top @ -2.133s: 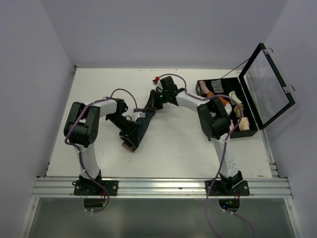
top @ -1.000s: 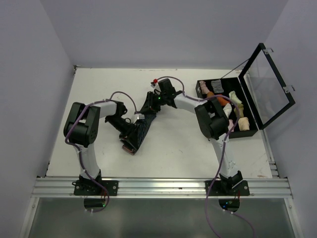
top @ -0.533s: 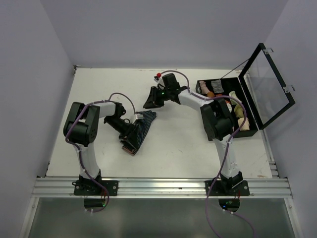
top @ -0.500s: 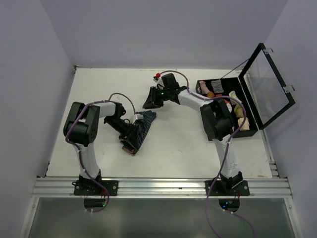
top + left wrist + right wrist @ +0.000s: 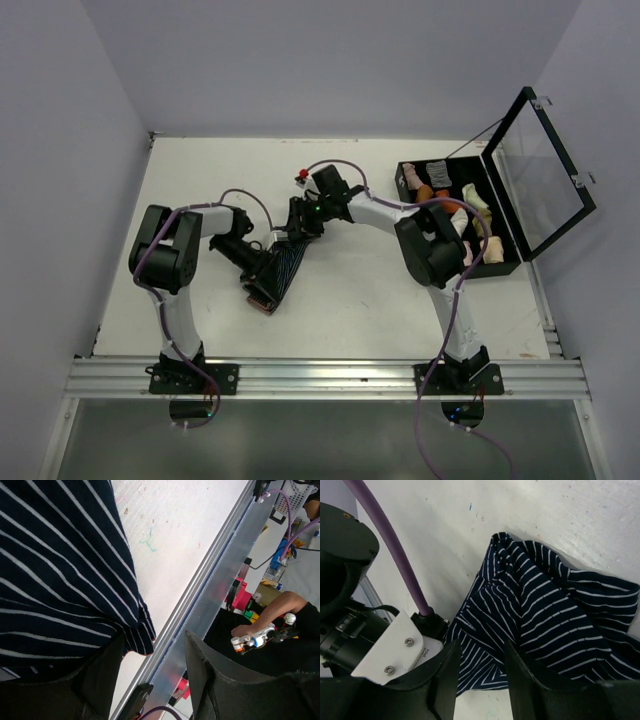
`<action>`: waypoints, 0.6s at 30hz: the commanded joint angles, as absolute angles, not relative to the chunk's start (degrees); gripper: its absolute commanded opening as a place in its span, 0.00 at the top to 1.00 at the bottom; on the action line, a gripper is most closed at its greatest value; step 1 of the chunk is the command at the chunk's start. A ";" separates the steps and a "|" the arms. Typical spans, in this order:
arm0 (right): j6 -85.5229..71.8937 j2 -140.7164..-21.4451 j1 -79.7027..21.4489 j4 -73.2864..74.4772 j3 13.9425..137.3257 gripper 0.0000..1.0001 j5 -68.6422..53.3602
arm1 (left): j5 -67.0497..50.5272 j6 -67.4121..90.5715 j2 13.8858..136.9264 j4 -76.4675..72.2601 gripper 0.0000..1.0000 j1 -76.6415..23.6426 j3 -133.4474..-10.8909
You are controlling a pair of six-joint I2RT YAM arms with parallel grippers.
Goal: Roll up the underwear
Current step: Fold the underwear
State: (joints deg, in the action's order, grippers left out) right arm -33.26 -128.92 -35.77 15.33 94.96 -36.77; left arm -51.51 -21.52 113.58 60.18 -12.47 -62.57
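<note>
The underwear (image 5: 283,262), navy with thin white stripes, lies bunched in a short strip on the white table (image 5: 200,180) left of centre. My left gripper (image 5: 262,272) sits at its near end. In the left wrist view the fabric (image 5: 55,565) drapes over one finger (image 5: 95,685) while the other finger (image 5: 212,680) stands apart, and the gap of the left gripper (image 5: 152,645) shows a corner of the fabric, table and rail. My right gripper (image 5: 297,228) hovers open over the far end. The striped cloth (image 5: 545,615) shows between and beyond the fingers of the right gripper (image 5: 481,652).
A black case (image 5: 505,265) with its clear lid (image 5: 540,180) up stands at the right, holding several rolled garments (image 5: 470,215). The metal rail (image 5: 320,378) runs along the near edge. The left arm's wrist mount (image 5: 385,650) and purple cable (image 5: 395,555) sit close beside the right fingers.
The right gripper let go of the fabric's far end, lifted back, then came down over it again with jaws wider. The far end now lies folded in. The left gripper held still.
</note>
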 commanded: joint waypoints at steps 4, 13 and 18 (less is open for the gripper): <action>-26.55 -128.67 -36.74 22.22 98.43 0.60 -33.06 | -41.13 -25.05 116.98 48.43 0.41 -12.39 -60.65; -26.63 -127.97 -34.37 21.45 97.03 0.86 -33.31 | -41.48 -24.52 117.07 48.08 0.41 -11.87 -60.12; -30.14 -125.77 -30.94 17.41 95.45 0.96 -35.41 | -41.48 -24.43 117.33 48.25 0.41 -11.78 -60.21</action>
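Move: The underwear's bunched far end lies almost under the right fingers: about 3 cm to their left, level in the forward direction and some 3 cm below. Its near end, with the orange hem, is roughly 17 cm back and 9 cm left of the right hand. From the left hand, the far end is about 16 cm ahead and 5 cm right, roughly level in height. Right hand dips back about 1 cm, closes on the underwear's far end, then draws some 3 cm right. ##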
